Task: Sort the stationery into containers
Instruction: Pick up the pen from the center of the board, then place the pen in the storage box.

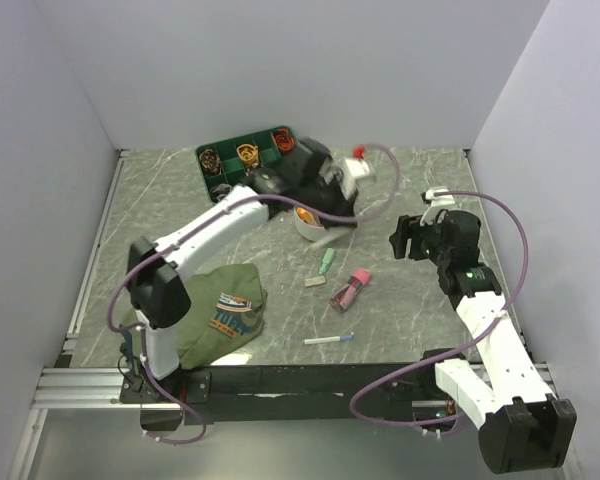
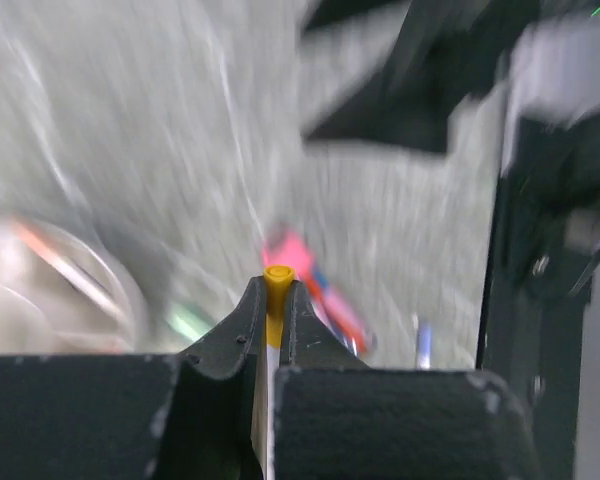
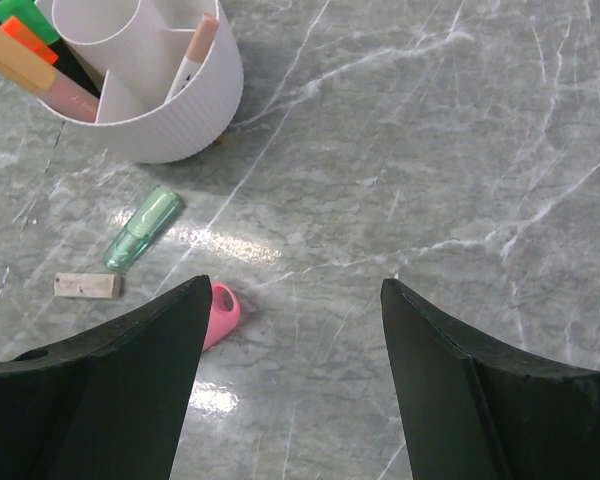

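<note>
My left gripper (image 2: pixel 278 285) is shut on a white pen with a yellow cap (image 2: pixel 278 278); the left wrist view is blurred. In the top view it (image 1: pixel 332 212) hangs over the round white cup (image 1: pixel 308 228). The divided cup (image 3: pixel 180 120) holds orange, yellow and green markers (image 3: pixel 25 60) and a peach-tipped pen (image 3: pixel 195 50). On the table lie a green highlighter (image 3: pixel 143 228), a thick pink-ended object (image 1: pixel 350 290) and a white-and-blue pen (image 1: pixel 328 340). To the cup's right my right gripper (image 3: pixel 295 300) stands open and holds nothing, over bare table beside the thick pink-ended object's end (image 3: pixel 220 312).
A small white eraser-like block (image 3: pixel 87 286) lies near the green highlighter. The folded olive shirt (image 1: pixel 225 310) is at the front left by the left arm's base. A green compartment tray (image 1: pixel 242 158) sits at the back. Grey walls close in three sides.
</note>
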Robot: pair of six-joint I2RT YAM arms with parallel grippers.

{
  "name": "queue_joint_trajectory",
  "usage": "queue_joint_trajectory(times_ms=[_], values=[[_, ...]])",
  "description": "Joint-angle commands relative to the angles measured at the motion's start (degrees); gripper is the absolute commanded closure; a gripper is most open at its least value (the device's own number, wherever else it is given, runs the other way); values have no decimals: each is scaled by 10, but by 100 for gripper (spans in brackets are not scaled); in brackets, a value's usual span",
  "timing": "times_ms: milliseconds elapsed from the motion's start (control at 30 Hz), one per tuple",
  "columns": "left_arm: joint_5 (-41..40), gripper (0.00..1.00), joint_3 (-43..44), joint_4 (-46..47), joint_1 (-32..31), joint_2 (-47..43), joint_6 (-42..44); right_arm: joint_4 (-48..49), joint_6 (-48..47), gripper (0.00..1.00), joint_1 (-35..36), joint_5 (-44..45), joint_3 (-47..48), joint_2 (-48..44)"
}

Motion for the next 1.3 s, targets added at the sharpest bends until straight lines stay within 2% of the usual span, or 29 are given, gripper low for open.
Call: queue_joint_trajectory(times_ms=[0,100,233,333,567,700,933,1000,1200,1267], values=[[219,99,-28,223,57,-36,-22,29,-12,24,-9,5,36,6],[260,99,-95,411,83,-32,-73,28,-15,24,-12,8,41,17],[309,99,-90,528,114,23,-123,26,-15,25,-17,10,51,30],[310,99,-82,618,134,66,-171,22,-16,25,-21,12,61,40],[316,99,-49,723,146,161,-242,5,-23,25,-27,19,95,72],[314,99,-31,769,149,200,-282,4,-27,25,-29,22,108,94],[317,99,-32,795,152,237,-288,7,-30,25,-31,18,119,126],[316,91,-43,799,155,238,-284,8,-30,26,-31,15,123,136],[313,77,-61,756,166,229,-236,14,-28,26,-31,7,137,162],[308,66,-69,728,167,217,-205,15,-28,26,-31,3,144,169]])
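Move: The left hand already holds the yellow-ended pen in the air; the white cup lies about 14 cm ahead of it, 4 cm to its left and some 18 cm below. Roughly 23 cm below this hand, the green highlighter lies 4 cm ahead and 2 cm left, the eraser 1 cm back and 4 cm left, and the pink case 3 cm back and 4 cm right. From the right hand, the cup lies about 13 cm ahead, 20 cm left and 12 cm lower. The left hand carries the pen forward about 14 cm to the cup, arching up some 7 cm at first and then sinking about 11 cm to lower the pen's white end inside the rim, while the wrist turns some 35 degrees so that the fingers, slanting down to the right before, come nearly level and the pen hangs down. There the hand eases to a near stop and the fingers begin to part around the yellow end, as the empty right hand, its fingers staying open, drifts forward about 5 cm and slightly right. ##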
